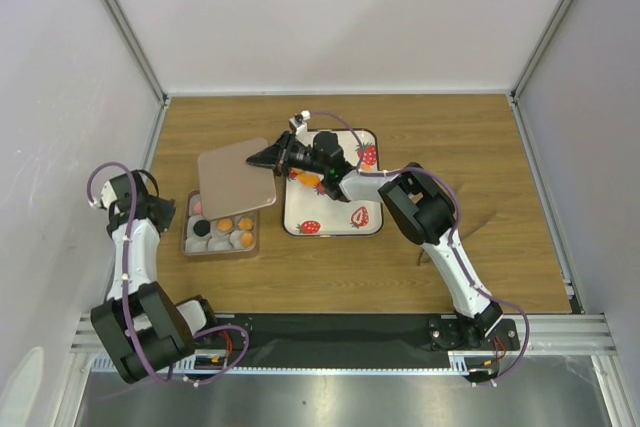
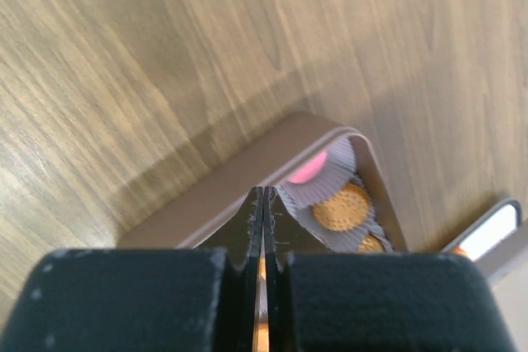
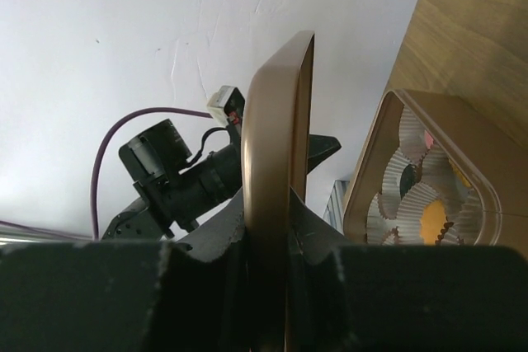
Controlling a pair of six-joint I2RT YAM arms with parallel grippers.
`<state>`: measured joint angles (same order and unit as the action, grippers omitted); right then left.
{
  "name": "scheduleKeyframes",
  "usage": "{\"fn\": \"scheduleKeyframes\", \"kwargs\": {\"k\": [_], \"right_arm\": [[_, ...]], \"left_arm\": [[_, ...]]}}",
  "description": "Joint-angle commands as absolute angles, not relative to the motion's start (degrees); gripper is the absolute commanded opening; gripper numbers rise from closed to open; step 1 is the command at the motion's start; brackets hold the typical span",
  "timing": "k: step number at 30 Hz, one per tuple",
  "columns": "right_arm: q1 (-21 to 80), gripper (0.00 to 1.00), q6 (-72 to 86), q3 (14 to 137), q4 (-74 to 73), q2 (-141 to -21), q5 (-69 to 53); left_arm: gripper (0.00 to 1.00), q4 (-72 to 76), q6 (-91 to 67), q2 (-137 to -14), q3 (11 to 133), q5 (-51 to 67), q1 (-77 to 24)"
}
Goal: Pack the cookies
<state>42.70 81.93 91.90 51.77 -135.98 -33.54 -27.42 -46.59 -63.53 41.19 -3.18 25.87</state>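
Observation:
A brown box [image 1: 188,244] of white paper cups holds cookies: a black one [image 1: 201,228], orange ones [image 1: 226,224] and a pink one [image 2: 307,169]. My right gripper [image 1: 268,158] is shut on the edge of the box's flat brown lid [image 1: 237,179], which hangs over the box's far end. In the right wrist view the lid [image 3: 280,121] stands edge-on between the jaws of the right gripper [image 3: 276,204]. My left gripper [image 1: 168,212] sits at the box's left rim, and in its own view the left gripper [image 2: 262,195] is shut. One orange cookie [image 1: 310,178] lies on the strawberry tray [image 1: 340,224].
The white tray with printed strawberries stands right of the box, under the right arm's wrist. Grey walls enclose the wooden table [image 1: 450,137] on three sides. The left arm's base and cable loop lie near the left wall.

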Motion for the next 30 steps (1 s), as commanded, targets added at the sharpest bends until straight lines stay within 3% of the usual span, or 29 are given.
{"fn": "scheduleKeyframes", "kwargs": {"k": [1, 18, 30], "right_arm": [[43.24, 0.00, 82.97, 93.69, 56.25, -136.58, -31.38], [45.97, 0.00, 82.00, 88.59, 56.43, -134.83, -28.74], [49.04, 0.00, 79.72, 88.95, 53.00, -134.56, -26.19]], "left_arm": [[0.00, -24.79, -48.34, -65.56, 38.85, -3.53, 26.98], [0.00, -20.83, -52.47, -63.63, 29.89, 4.92, 26.55], [0.00, -20.30, -51.95, -63.02, 30.40, 7.82, 26.46]]}}
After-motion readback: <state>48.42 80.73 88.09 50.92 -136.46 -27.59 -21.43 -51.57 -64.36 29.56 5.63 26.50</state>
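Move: The cookie box sits some 12 cm to the right of the left hand, about 2 cm back and 7 cm below. From the right hand its middle is roughly 12 cm left, 13 cm back and 9 cm down. The lid in that hand reaches from the fingers about 6 cm left and 6 cm back, while the strawberry tray lies about 16 cm right, 3 cm back and 12 cm below. Closed left fingertips come down about 6 cm beside the box's left wall, easing back a little, and push the wall some 4 cm to the right, tips tilting that way. The right hand keeps its pinch on the lid's right edge, first nearly still, then carries it back, down and left, about 4 cm back, to bring it over the box. ##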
